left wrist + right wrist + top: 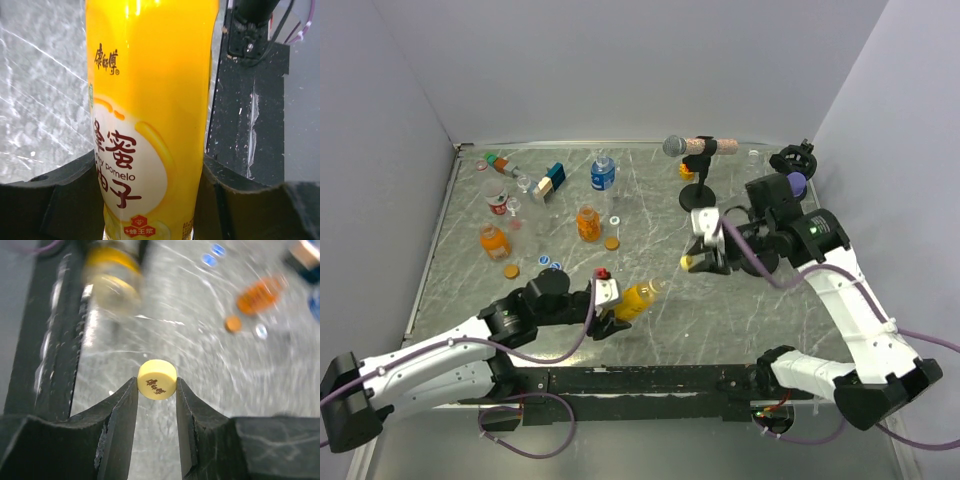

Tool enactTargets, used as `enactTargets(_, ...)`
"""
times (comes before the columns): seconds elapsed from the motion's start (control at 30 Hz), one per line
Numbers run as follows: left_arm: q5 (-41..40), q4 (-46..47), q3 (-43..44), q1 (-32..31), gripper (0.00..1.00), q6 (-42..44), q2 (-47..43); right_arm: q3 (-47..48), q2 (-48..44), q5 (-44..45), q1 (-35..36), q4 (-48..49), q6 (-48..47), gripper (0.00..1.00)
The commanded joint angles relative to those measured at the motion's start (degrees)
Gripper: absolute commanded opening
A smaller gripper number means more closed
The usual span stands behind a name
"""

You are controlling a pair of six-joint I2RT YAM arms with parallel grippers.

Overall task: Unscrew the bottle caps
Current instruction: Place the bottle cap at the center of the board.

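Note:
My left gripper [613, 309] is shut on the body of a tall yellow bottle [639, 296], held tilted above the table with its open neck pointing right. In the left wrist view the yellow bottle [150, 100] fills the frame between the black fingers [70, 197]. My right gripper [691, 262] is to the right of the neck, apart from it, and shut on a yellow cap [157, 379]. The cap sits pinched at the fingertips of the right gripper [157, 386]. The capless yellow bottle [114, 277] shows blurred at upper left there.
Two squat orange bottles [587, 222] [493, 241] and a clear blue-label bottle [603, 174] stand at the back left. Loose orange caps [612, 243], blue caps [545, 262] and a white cap [616, 217] lie around them. A microphone on a stand [692, 147] is at the back centre; toy blocks [548, 183] lie far left.

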Motion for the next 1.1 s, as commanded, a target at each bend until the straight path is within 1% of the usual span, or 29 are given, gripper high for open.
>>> enactTargets(0.0, -1.43, 3.61, 0.12, 0.22, 0.26, -1.24, -7.06, -3.64, 3.20, -2.94, -4.33, 13.48, 19.18, 0.21)
enactTargets(0.07, -3.80, 3.17, 0.03, 0.31, 0.26, -2.11, -10.05, -6.46, 6.44, -2.42, -3.99, 18.49, 28.05, 0.21)
enactTargets(0.17, -9.24, 2.11, 0.91, 0.40, 0.26, -2.99, -14.09, -7.87, 14.17, 1.26, -1.36, 22.98, 35.36, 0.21)
enactTargets(0.23, -12.23, 1.85, 1.61, 0.40, 0.26, -3.35, -16.47, -6.91, 19.36, 5.47, 0.66, 24.57, 38.44, 0.22)
enactTargets(0.27, -13.90, 0.28, 1.70, 0.40, 0.26, -3.52, -17.52, -6.04, 21.64, 7.24, 1.46, 25.10, 39.59, 0.22)
enactTargets(0.4, -18.48, -0.44, 0.92, 0.49, 0.26, -4.31, -22.27, 0.46, 32.62, 15.41, 4.71, 24.58, 43.55, 0.24)
enactTargets(0.5, -20.68, -0.09, -0.49, 0.49, 0.26, -4.40, -25.52, 5.21, 39.57, 20.59, 6.47, 25.01, 45.22, 0.25)
enactTargets(0.53, -20.86, 0.00, -0.93, 0.49, 0.26, -6.58, -26.32, 7.22, 42.21, 22.00, 7.00, 24.49, 45.23, 0.26)
enactTargets(0.6, -20.86, -0.09, -1.46, 0.49, 0.26, -7.12, -27.64, 11.35, 47.13, 25.43, 8.32, 23.52, 44.79, 0.29)
enactTargets(0.73, -20.86, -0.70, -1.11, 0.49, 0.26, -7.83, -28.43, 18.13, 55.57, 29.66, 10.60, 22.03, 44.61, 0.31)
enactTargets(0.83, -20.86, -1.23, -1.11, 0.48, 0.26, -8.18, -28.87, 21.65, 59.62, 32.21, 11.31, 21.32, 45.14, 0.33)
enactTargets(0.93, -20.86, -0.97, -1.28, 0.49, 0.26, -8.36, -28.96, 24.02, 62.09, 34.58, 11.31, 20.71, 45.23, 0.38)
enactTargets(1.0, -20.86, -0.79, -1.37, 0.49, 0.26, -8.44, -28.70, 24.73, 62.88, 35.46, 11.22, 20.62, 44.88, 0.41)
enactTargets(1.07, -20.86, -0.44, -1.46, 0.49, 0.26, -8.71, -28.35, 25.35, 62.54, 35.21, 11.31, 19.83, 44.27, 0.48)
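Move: The right hand, with the yellow cap in its fingers, is bound for a bare patch mid-board some 17 cm ahead, 11 cm to its left and about 27 cm below. An orange cap lies about 4 cm beyond that patch and 5 cm to its left; a white cap is 6 cm beyond the orange one, and an orange bottle some 7 cm left of the white cap. From the left hand the patch lies about 22 cm ahead, 2 cm right and 15 cm below. Still pinching the yellow cap, the right hand sinks about 27 cm while reaching 17 cm forward and 11 cm left, down to the board just short of the orange cap; its fingers steepen from slanting left to mostly down and the wrist turns clockwise, slowing at the bottom without opening. The left hand keeps its grip on the pomelo bottle, lifting it 8 cm and drawing it 7 cm left while turning some 20 degrees counter-clockwise, then holds. ##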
